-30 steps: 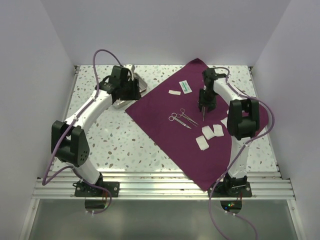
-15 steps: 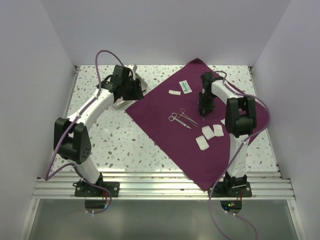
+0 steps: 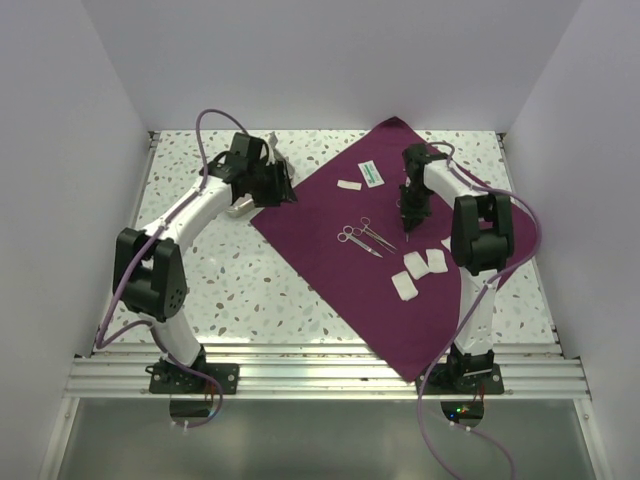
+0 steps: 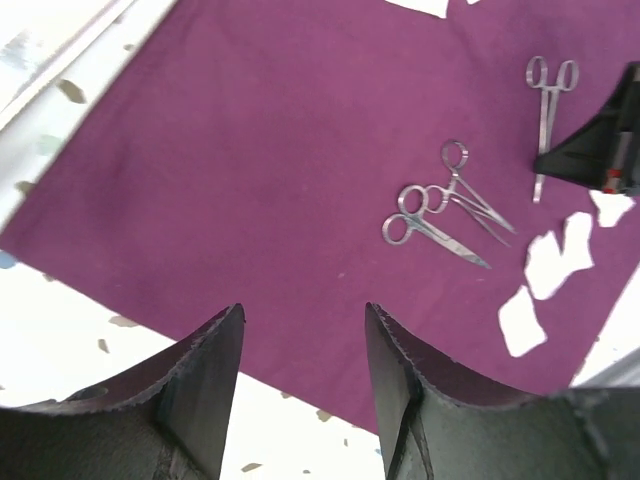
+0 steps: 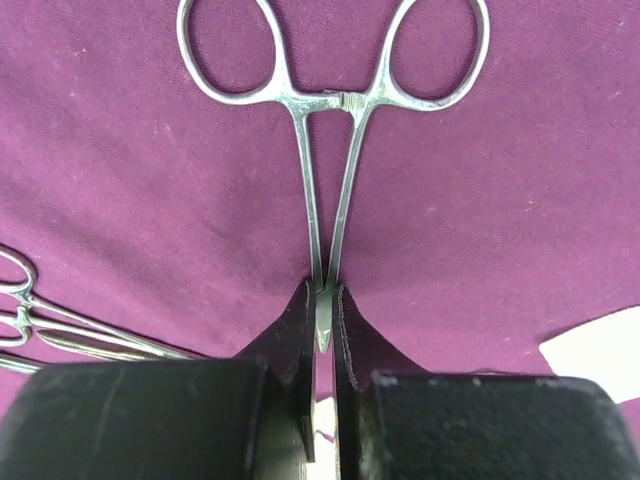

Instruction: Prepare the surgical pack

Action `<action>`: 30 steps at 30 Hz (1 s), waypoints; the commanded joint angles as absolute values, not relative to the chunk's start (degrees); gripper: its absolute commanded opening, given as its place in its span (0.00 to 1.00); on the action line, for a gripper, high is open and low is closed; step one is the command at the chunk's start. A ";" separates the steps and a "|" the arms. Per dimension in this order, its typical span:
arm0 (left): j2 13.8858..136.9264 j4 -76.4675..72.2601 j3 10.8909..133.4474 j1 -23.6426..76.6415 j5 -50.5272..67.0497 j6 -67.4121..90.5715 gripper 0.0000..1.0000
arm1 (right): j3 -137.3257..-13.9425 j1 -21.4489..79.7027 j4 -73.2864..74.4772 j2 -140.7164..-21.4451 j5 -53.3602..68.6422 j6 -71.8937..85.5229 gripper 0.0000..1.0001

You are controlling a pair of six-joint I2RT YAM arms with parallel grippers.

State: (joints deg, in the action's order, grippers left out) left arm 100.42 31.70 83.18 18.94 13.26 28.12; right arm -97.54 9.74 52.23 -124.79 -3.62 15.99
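The plum cloth (image 3: 340,260) lies spread at centre right. My right gripper (image 5: 322,305) is shut on the tip of silver forceps (image 5: 342,101), which lie flat on the cloth with their rings pointing away; from above the gripper (image 3: 408,222) stands upright over them. Two more scissor-like tools (image 3: 358,238) lie crossed to its left. White gauze pads (image 3: 418,265) sit nearer the front. My left gripper (image 4: 303,330) is open and holds nothing above the cloth's left edge (image 4: 250,150). The steel tray (image 3: 238,208) is mostly hidden behind the left arm.
Two small packets (image 3: 360,178) lie on the cloth's far part. The speckled table top (image 3: 230,280) stretches left of the cloth. White walls close in the back and both sides. A metal rail (image 3: 320,375) runs along the near edge.
My right gripper has closed on the tip of the forceps. The left arm has swung a little to the right, toward the cloth's left corner.
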 commanded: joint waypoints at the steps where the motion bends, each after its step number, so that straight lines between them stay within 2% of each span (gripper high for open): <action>1: 101.42 28.83 84.37 19.25 17.92 33.04 0.56 | -98.61 9.84 54.40 -121.03 -1.76 16.26 0.00; 8: 104.41 20.76 80.79 19.25 29.86 43.05 0.57 | -95.98 10.02 53.88 -115.23 12.11 15.38 0.00; 15: 110.20 12.05 78.40 22.05 35.59 55.26 0.57 | -90.44 11.33 51.33 -110.48 22.05 17.40 0.00; 23: 116.54 9.75 85.60 28.03 34.10 59.15 0.56 | -87.19 18.97 50.54 -106.97 24.34 19.86 0.00; 30: 118.04 8.53 83.50 29.71 34.63 61.96 0.53 | -85.25 23.20 49.13 -104.33 24.61 22.32 0.00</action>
State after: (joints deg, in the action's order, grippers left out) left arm 118.06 11.64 83.42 30.17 33.34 59.53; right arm -85.38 22.94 50.78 -108.53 22.87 20.58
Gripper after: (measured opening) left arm 0.535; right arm 0.038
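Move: The right fingers are already shut on the open hemostat near its tips, its middle about 4 cm ahead and 2 cm left of them. The left gripper, where it is being taken, is some 34 cm to the left, level fore and aft, 13 cm higher. From the left hand, the hemostat lies about 32 cm right, 3 cm ahead, 14 cm below; the scissors lie 20 cm right, 3 cm back, and the second hemostat 25 cm right, 1 cm back, both as far below. Leftward about 15 cm and back some 10, the right hand carries the gripped hemostat up off the cloth and past the scissors towards the left hand, rolling about 30 degrees with its left side rising. The left hand comes to meet it, 16 cm to the right, sinking about 5 and drawing slightly back, wrist tilting, fingers staying open around the approaching rings; contact can't be seen. ##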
